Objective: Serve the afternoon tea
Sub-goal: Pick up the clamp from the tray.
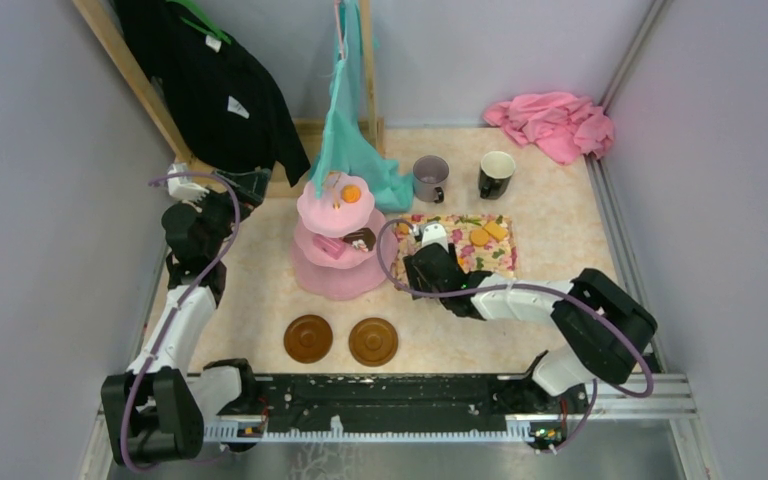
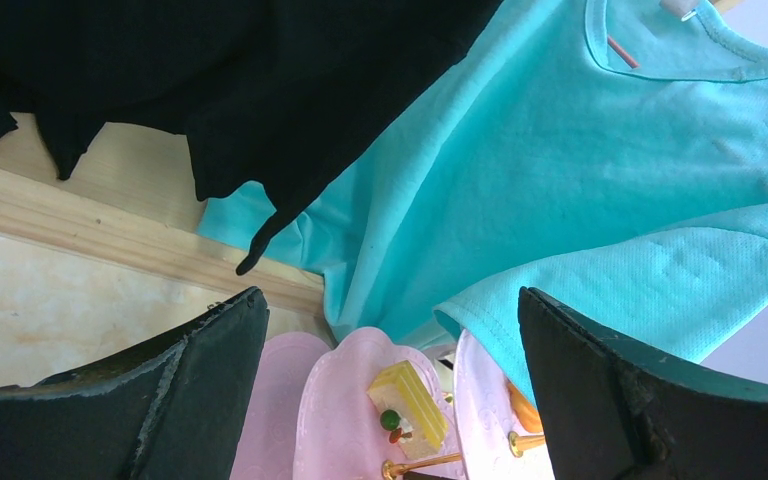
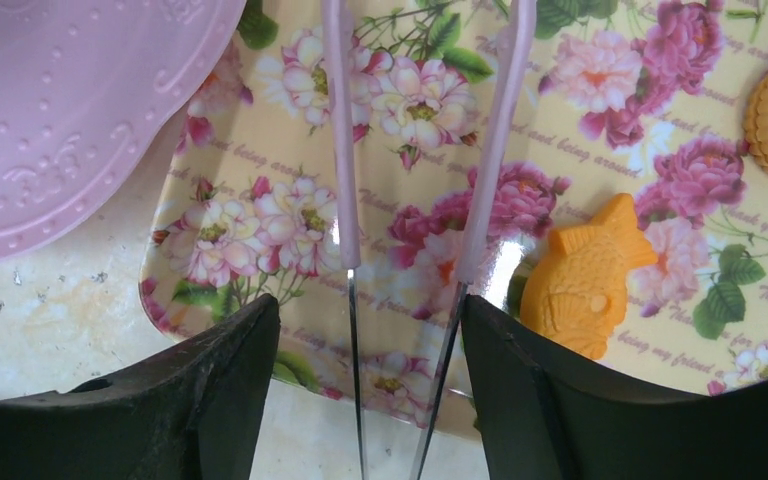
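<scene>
A pink three-tier stand [image 1: 338,272] holds an orange cake [image 1: 351,193] on top and pink [image 1: 329,247] and brown [image 1: 361,238] cakes lower down. In the left wrist view a yellow cake [image 2: 410,405] lies on a tier of the stand [image 2: 335,420]. My left gripper [image 2: 390,296] hangs open and empty beside the stand. My right gripper [image 3: 370,300] is open low over the floral tray [image 3: 240,230], straddling pink-tipped metal tongs [image 3: 343,200]; its right finger is close to one tong arm. A fish-shaped orange cake [image 3: 585,290] lies just to the right.
A grey mug [image 1: 430,177] and a black mug [image 1: 496,173] stand behind the tray [image 1: 498,264]. Two brown discs [image 1: 308,338] [image 1: 373,341] lie near the front. Teal fabric [image 2: 560,180] and a black garment [image 2: 260,80] hang behind the stand. A pink cloth [image 1: 555,122] lies back right.
</scene>
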Motion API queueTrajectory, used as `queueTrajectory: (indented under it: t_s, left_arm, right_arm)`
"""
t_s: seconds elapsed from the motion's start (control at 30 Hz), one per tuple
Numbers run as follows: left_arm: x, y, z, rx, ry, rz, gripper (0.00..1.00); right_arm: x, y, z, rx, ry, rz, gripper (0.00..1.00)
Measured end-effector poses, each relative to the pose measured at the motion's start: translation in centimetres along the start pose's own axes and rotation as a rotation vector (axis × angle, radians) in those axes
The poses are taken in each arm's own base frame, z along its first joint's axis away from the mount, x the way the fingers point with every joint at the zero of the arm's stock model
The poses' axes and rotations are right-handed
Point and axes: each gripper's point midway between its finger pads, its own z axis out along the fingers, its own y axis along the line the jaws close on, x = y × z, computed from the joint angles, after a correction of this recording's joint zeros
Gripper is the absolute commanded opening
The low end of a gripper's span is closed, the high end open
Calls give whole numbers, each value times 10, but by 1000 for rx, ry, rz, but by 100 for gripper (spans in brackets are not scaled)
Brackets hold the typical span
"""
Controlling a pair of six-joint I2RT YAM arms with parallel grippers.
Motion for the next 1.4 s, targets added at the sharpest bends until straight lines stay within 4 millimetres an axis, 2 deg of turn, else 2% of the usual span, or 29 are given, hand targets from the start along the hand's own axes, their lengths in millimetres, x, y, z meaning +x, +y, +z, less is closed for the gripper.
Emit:
queueTrajectory:
  t_s: [0.5, 0.63, 0.93, 1.13, 1.2, 1.4]
  left_arm:
    - [2, 1, 1, -2, 4, -1, 99]
    - [2, 1, 1, -2, 4, -1, 99]
    - [2, 1, 1, -2, 4, -1, 99]
    - [2, 1, 1, -2, 4, -1, 99]
    - [2, 1, 1, -2, 4, -1, 99]
    - [2, 1, 1, -2, 4, -1, 99]
  right_arm:
    - [5, -7, 9, 19, 33, 7, 63]
    - [4, -7, 11, 21, 37, 4, 49]
    - [4, -9, 11, 34, 36, 4, 35]
    - [4, -13, 6, 47, 48, -3, 33]
    - [0, -14, 1, 50, 46, -3, 33]
    - [-33, -11, -18, 37, 1, 20, 33]
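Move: The right hand's open fingers already straddle the clamp, the lilac-and-metal tongs lying over the tray; its middle is about 2 cm ahead of the hand and 1 cm below. From that hand, the fish biscuit lies about 3 cm ahead and 6 cm right, the round biscuit 10 ahead and 10 right, and the cake stand some 5 ahead and 18 left. From the left hand, the clamp is about 36 cm right, 9 cm back and 25 cm below. The right fingers pinch the clamp's two legs from both sides, near where lilac meets metal. The right hand first settles about 1 cm down with a small shift forward and right, then closes the fingers by about half while almost still, and finally lifts roughly 4.5 cm nearly straight up, keeping its grip. ##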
